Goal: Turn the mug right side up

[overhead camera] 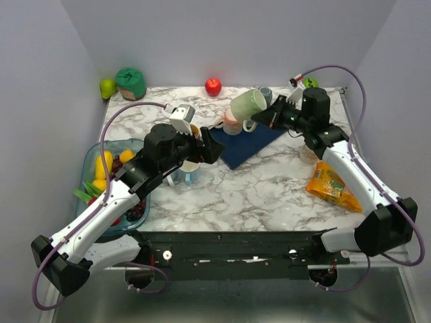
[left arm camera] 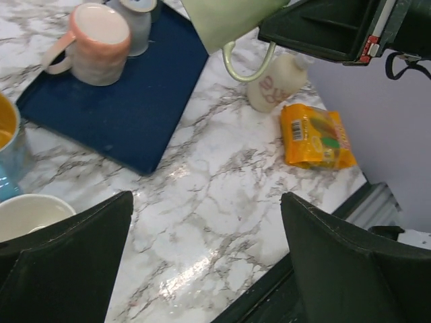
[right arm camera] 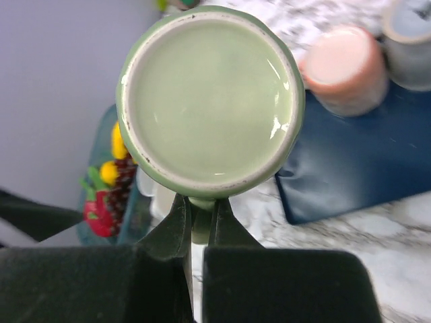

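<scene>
The pale green mug (overhead camera: 247,103) hangs in the air above the back of the blue mat (overhead camera: 250,144), tilted on its side. My right gripper (overhead camera: 255,124) is shut on its handle. In the right wrist view the mug's base (right arm camera: 210,101) faces the camera and the handle (right arm camera: 202,222) is pinched in my right gripper (right arm camera: 200,212). In the left wrist view the mug (left arm camera: 225,20) and its handle (left arm camera: 248,64) show at the top. My left gripper (overhead camera: 214,145) (left arm camera: 207,202) stands open over bare marble with nothing in it.
A pink mug (overhead camera: 230,123) and a grey mug (overhead camera: 264,94) sit upside down on the mat. Cups (overhead camera: 188,168) stand under the left arm. A fruit tray (overhead camera: 93,156) is at the left, an orange snack packet (overhead camera: 332,186) and a bottle (left arm camera: 273,84) at the right.
</scene>
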`<state>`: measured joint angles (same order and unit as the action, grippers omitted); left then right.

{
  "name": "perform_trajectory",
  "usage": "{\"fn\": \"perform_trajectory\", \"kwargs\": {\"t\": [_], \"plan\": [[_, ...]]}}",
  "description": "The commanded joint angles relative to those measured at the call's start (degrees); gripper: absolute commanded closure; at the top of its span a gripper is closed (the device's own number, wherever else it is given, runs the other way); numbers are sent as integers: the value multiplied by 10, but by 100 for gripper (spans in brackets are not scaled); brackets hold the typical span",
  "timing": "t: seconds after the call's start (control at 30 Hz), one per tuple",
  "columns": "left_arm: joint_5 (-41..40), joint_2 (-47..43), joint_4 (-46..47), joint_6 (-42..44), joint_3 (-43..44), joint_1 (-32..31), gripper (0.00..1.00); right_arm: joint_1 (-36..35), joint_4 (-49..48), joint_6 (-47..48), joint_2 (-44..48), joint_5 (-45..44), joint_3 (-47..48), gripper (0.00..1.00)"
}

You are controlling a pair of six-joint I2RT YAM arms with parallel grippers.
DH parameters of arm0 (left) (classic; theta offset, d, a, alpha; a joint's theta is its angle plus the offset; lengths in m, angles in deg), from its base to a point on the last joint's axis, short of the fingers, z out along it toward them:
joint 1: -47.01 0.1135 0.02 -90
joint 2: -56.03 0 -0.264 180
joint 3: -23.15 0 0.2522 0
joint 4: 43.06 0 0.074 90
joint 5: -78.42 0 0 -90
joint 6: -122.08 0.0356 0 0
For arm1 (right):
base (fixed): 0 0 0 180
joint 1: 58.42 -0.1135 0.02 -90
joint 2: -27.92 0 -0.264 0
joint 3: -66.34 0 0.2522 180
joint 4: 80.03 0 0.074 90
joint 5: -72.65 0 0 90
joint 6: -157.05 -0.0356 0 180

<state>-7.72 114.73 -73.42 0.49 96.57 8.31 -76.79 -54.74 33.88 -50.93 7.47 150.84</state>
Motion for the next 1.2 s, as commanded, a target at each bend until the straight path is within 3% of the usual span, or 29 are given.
{"fn": "perform_trajectory", "kwargs": {"t": [0.0,0.4,0.6,0.7,0.83,1.17], "plan": [[98,11,92,-24,16,1,1,-35,-150,-50,76,59,4,99],[179,20,266,-120,65,1,1,-109,-268,-153,113,116,41,99],[179,15,293,-149,80,1,1,-114,-322,-199,122,139,44,99],[180,22,309,-165,88,0,7,-115,-344,-213,123,149,47,99],[202,41,340,-187,100,1,23,-116,-375,-239,119,158,47,99],[219,74,373,-211,121,0,41,-115,-400,-258,107,177,55,99]]}}
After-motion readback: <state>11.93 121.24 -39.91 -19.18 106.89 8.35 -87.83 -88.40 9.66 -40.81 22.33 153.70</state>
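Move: My right hand holds the upside-down green mug by its handle, its body about 3 cm ahead, 2 cm left and 5 cm above those fingertips. My empty, open left hand has this mug some 13 cm ahead, 10 cm right and 4 cm higher. Down on the tray, the pink mug stands about 26 cm ahead and 6 cm right of my left hand; the nearest upright blue mug is 3 cm ahead and 13 cm left, both some 23 cm below. I bring both hands together high over the table. My right hand keeps its pinch on the handle and carries the green mug up about 20 cm, back and somewhat left, swinging its fingers leftward and tipping them up. My left hand rises nearly as far, edges right and a little back, tips its fingers up and rightward, and closes about a third of the way around the handle without shutting on it. ##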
